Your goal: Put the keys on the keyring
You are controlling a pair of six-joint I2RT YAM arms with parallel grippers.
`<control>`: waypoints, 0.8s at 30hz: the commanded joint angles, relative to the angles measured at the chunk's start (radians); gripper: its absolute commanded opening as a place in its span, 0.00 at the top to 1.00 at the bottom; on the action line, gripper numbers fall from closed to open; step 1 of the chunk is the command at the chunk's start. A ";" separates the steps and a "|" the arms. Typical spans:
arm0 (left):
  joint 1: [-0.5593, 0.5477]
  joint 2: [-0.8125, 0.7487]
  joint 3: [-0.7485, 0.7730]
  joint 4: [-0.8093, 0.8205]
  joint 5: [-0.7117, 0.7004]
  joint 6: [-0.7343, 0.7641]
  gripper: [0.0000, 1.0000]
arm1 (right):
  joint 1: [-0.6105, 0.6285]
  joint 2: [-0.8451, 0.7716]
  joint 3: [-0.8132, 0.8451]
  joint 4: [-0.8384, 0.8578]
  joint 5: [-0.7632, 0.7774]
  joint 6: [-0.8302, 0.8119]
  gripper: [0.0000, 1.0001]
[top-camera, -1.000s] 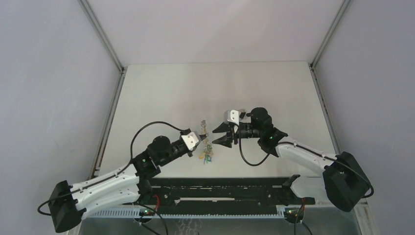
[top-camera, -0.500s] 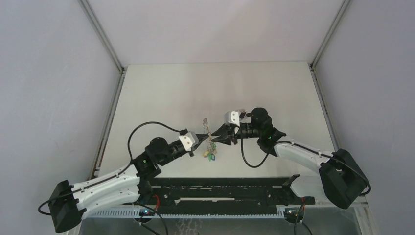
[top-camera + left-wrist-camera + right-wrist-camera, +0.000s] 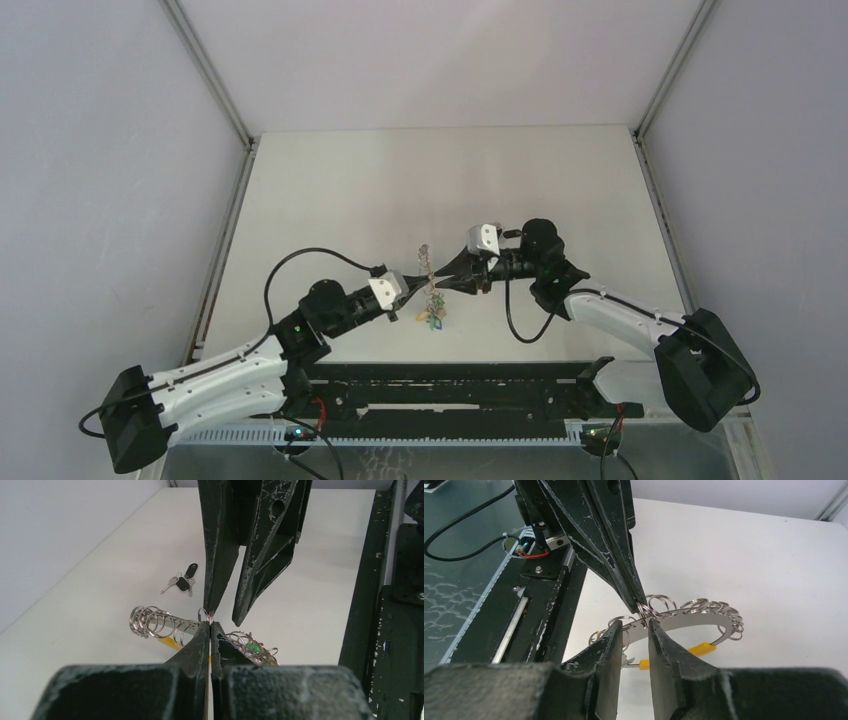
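The keyring [image 3: 165,622] is a curved flat metal band strung with several small split rings; it hangs above the table between both arms [image 3: 427,262]. My left gripper [image 3: 209,622] is shut on one small split ring at the band's middle. My right gripper [image 3: 636,626] faces it tip to tip, its jaws a narrow gap apart astride a small split ring just under the left fingertips [image 3: 640,605]. Keys with green [image 3: 252,647] and yellow [image 3: 701,647] heads dangle from the band [image 3: 433,315]. A black-headed key bunch [image 3: 181,582] lies apart on the table.
The black rail frame [image 3: 450,395] runs along the near edge below both arms. A metal post [image 3: 205,75] and grey walls close in the white table [image 3: 440,180] at left and right.
My right gripper has stayed close to the keyring and narrowed its jaws around a small split ring. The left gripper has shifted slightly right, and the key bundle hangs between both tips.
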 commanded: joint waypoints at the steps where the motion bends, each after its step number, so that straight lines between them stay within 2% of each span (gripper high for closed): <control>1: 0.000 -0.004 -0.003 0.092 0.033 -0.014 1.00 | -0.005 -0.023 0.003 0.062 -0.045 0.034 0.76; 18: 0.000 -0.015 -0.023 0.162 0.070 -0.028 1.00 | 0.004 0.009 0.013 0.082 -0.109 0.057 0.86; 22: 0.001 -0.008 -0.026 0.180 0.071 -0.040 1.00 | 0.011 0.010 0.030 0.029 -0.109 0.033 0.99; 24: 0.001 -0.010 -0.028 0.180 0.055 -0.049 1.00 | 0.011 0.001 0.030 0.007 -0.095 0.022 1.00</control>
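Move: Just off the right hand's open fingertips, about 1 cm to its left and level with it, sit the small rings that the left tips already pinch, practically at the left hand's own grip point. From the right hand, the curved metal plate's far end is some 6 cm ahead and 3 cm left; the colour-tagged keys hang roughly 7 cm back, 2 cm left and 5 cm lower. The black-tagged keys lie on the table about 9 cm ahead, 13 cm right and 17 cm below. Closing in on the pinched rings, the right hand eases back and up by about 1 cm each, turning slightly counter-clockwise, and shuts its quarter-open fingers on the rings tip to tip with the left hand's. The left keeps its pinch and brings the rings up and back by about 1 cm, drifting a little right towards the right fingertips. ##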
